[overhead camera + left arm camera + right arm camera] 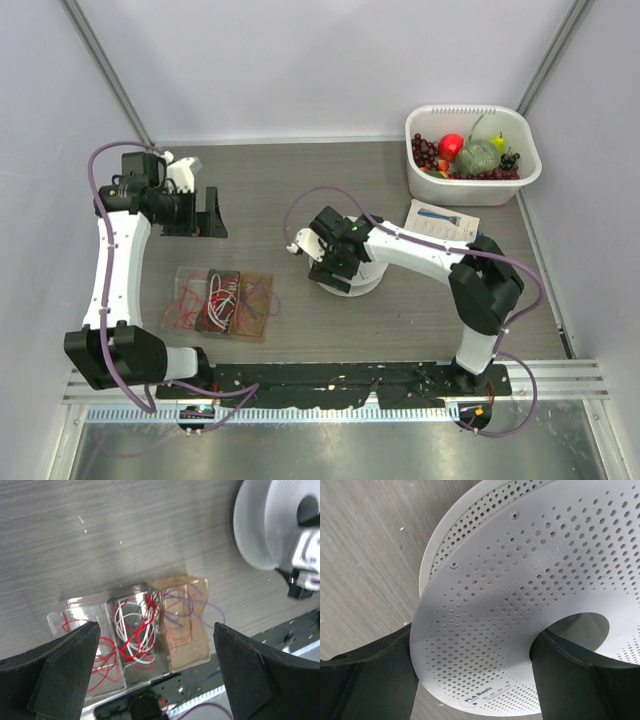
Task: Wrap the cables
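Observation:
My right gripper (335, 258) holds the round white perforated spool (366, 284) at mid-table. In the right wrist view one finger (375, 680) presses the outer edge of the spool's flange (520, 590) and the other finger (580, 680) sits inside the hub hole, so the right gripper (474, 636) is shut on the flange. My left gripper (210, 212) hangs wide open at the back left with nothing in it. In the left wrist view the left gripper (156, 626) frames a tray of wires, and the spool (260, 525) shows at top right. The cables are not discernible on the spool.
A clear compartment tray (262, 322) of loose red, white and purple wires (135, 625) lies left of the spool. A white bin (422, 178) of toy fruit stands at the back right, a printed card (442, 222) beside it. The black base plate (330, 380) runs along the near edge.

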Controlling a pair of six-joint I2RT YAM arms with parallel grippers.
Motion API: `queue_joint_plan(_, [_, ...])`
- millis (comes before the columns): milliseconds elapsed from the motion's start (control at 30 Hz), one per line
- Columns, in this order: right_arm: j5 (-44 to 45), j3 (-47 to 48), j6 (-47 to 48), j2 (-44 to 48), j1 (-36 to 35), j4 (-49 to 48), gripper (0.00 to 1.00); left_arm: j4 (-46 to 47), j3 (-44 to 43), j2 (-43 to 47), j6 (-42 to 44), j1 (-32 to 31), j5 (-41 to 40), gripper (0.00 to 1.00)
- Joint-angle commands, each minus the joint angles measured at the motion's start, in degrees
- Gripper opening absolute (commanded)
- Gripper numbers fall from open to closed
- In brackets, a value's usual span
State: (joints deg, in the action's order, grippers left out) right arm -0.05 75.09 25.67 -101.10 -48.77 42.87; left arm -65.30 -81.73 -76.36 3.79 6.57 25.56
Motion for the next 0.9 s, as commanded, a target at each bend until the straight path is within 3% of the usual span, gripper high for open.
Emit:
queue_joint_plan(0, [3.8,1.6,-2.4,-1.9,-0.3,-6.2,0.38,-6.1,1.0,3.1,11.1,0.3,-0.7,1.00])
queue_joint_plan(67, [3.0,1.8,-3.1,-3.0,-0.4,-6.6,0.40,-7.2,1.7,4.4,14.3,0.3,1.2,1.00])
queue_joint_plan(200, [-1.5,2.1,-5.6,-4.7,-1.0,-6.3,0.56,-7.6,3.8,4.8,17.3,0.3,6.0,1.00])
queue_joint_plan(267, [-2.1,2.3,-6.5,-5.2,-1.0,-6.1,0.68,-7.0,4.6,4.9,18.6,0.3,8.7,1.00])
queue_joint_plan(300, [-2.3,2.8,-6.6,-5.4,-1.0,-5.7,0.81,-6.9,5.1,5.2,19.3,0.3,10.1,1.00])
queue_joint_plan(333, [-2.9,3.0,-6.9,-5.3,-1.1,-5.5,0.83,-6.2,5.6,5.3,19.8,0.3,11.2,1.00])
queue_joint_plan(567, [-5.0,7.9,-7.7,-2.4,-1.0,-2.6,0.85,-5.4,7.8,6.7,25.6,0.0,17.1,1.00])
queue_joint_plan(733, [-6.0,8.9,-7.8,0.6,-0.8,-1.6,0.86,-6.2,7.6,6.3,28.3,-3.0,16.2,1.00])
queue_joint_plan(867, [-9.8,10.0,-8.3,4.1,4.2,-0.6,0.86,-7.8,8.9,6.9,35.7,-5.9,16.5,1.00])
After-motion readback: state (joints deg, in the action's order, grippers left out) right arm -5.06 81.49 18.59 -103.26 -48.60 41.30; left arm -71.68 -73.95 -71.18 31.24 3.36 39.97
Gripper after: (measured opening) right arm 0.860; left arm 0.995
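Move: Left gripper: the purple cable in the brown tray lies about 7 cm back, 10 cm to the right and some 21 cm below; the dark tray of white and red cable is 9 cm back and 1 cm right, the clear tray 9 cm back and 6 cm left. Right gripper, already holding the spool by one side: the spool's middle is 4 cm ahead, 4 cm right, slightly lower; the brown tray lies 6 cm back and 17 cm left. Lower the right gripper about 2 cm to set the spool on the table, ease the fingers slightly apart to let go of its flange, then rise some 4 cm while drifting left. Meanwhile bring the wide-open left gripper back about 5 cm, then right, over towards the cable trays, turning it some 30 degrees clockwise and staying high above them. ##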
